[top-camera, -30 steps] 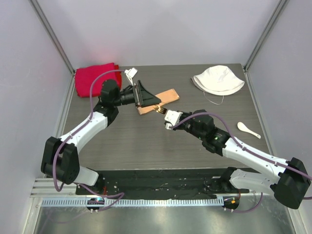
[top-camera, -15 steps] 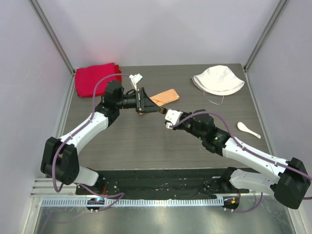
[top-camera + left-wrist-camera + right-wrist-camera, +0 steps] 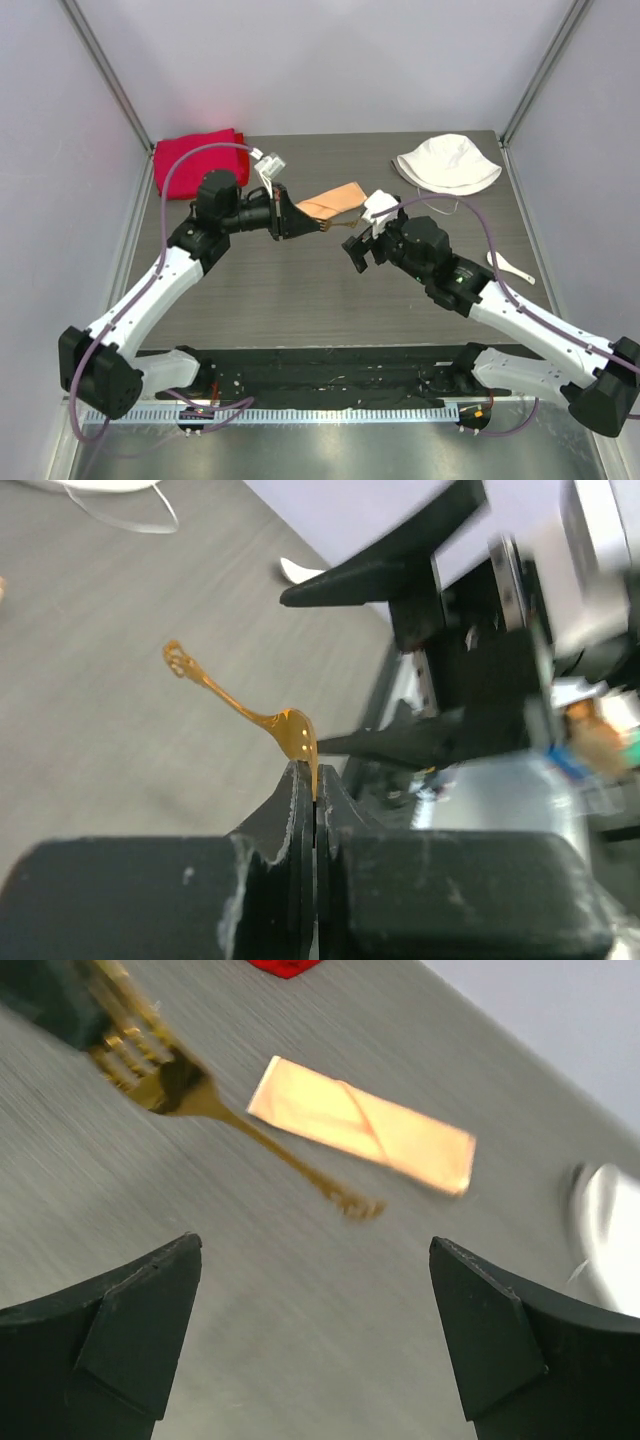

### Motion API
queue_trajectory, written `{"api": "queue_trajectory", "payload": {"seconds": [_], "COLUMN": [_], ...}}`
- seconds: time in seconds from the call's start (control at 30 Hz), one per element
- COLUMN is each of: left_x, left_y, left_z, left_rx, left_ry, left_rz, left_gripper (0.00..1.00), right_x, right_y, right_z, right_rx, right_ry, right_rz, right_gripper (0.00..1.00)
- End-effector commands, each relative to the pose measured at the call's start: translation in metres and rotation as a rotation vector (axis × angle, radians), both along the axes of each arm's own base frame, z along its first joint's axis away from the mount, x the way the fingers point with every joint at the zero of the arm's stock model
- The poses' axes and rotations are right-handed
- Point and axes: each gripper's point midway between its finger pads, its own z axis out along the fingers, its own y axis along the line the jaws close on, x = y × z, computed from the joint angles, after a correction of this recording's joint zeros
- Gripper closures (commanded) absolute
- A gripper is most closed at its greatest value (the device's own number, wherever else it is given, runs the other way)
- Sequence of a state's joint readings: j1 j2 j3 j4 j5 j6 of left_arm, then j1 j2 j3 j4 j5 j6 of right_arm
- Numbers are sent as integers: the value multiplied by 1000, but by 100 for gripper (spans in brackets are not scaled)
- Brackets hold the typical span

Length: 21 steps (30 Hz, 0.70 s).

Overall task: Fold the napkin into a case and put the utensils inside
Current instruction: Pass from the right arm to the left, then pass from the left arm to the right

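The napkin lies folded as a narrow peach case [image 3: 335,198] [image 3: 360,1125] on the table's far middle. A gold fork [image 3: 335,228] [image 3: 225,700] [image 3: 230,1115] hangs in the air just in front of it. My left gripper [image 3: 305,225] [image 3: 315,780] is shut on the fork's tine end, and the ornate handle points towards the right arm. My right gripper [image 3: 362,240] [image 3: 315,1260] stands wide open a little short of the handle tip, holding nothing. A small white spoon [image 3: 510,265] lies at the right side of the table.
A white bucket hat [image 3: 447,162] sits at the back right, its edge showing in the right wrist view. A thick red cloth [image 3: 195,160] lies at the back left corner. Grey walls close in on three sides of the table [image 3: 300,300].
My left gripper has shut on the fork's tine end. My right gripper has let go of the handle and opened wide.
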State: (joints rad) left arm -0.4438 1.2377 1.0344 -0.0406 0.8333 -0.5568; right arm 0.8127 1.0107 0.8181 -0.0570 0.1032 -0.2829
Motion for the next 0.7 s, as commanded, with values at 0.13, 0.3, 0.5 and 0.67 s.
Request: {"api": "queue_trajectory", "payload": {"seconds": [0.13,0.3,0.5,0.67], "left_x": [-10,-13,-29,-36], "left_y": [-6,-16,-33,-34], "left_z": [-8,-8,-4,0], "left_rx": [359,457,540,584], "left_ry": [-577,-713,-877,-950], "left_rz": [16,37,32,50], "left_gripper": [100,100,100,100], "right_x": [-4,20,29,32], "right_y": [0,7,40,37], "right_z": [36,61,32,14], "right_rx": [600,849,931,957], "right_ry": [623,765,970,995], "right_rz": [-401,-452,-386,-424], "right_gripper": [1,5,25,26]}}
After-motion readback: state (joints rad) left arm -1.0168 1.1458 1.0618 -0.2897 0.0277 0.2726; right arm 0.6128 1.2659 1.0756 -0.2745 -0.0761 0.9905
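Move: Held by its tines in the left hand, the fork has its middle about 4 cm to that hand's right, 2 cm ahead and level. From the right hand, open and empty just short of the handle end, it is roughly 6 cm left, 1 cm ahead and 4 cm higher. The folded napkin lies some 14 cm ahead of the right hand, 8 cm left and 24 cm below; the white cloth about 25 cm ahead, 21 cm right, 23 cm below. The fork stays pinched in the shut left hand, carried about 5 cm back, 4 cm right and, after a slight rise, 3 cm down while that hand rolls some 55 degrees. The right hand eases back briefly, then goes forward and left around the handle, about 3 cm each, rising and sinking again; it rolls roughly 75 degrees and closes its wide-open fingers by a quarter. ##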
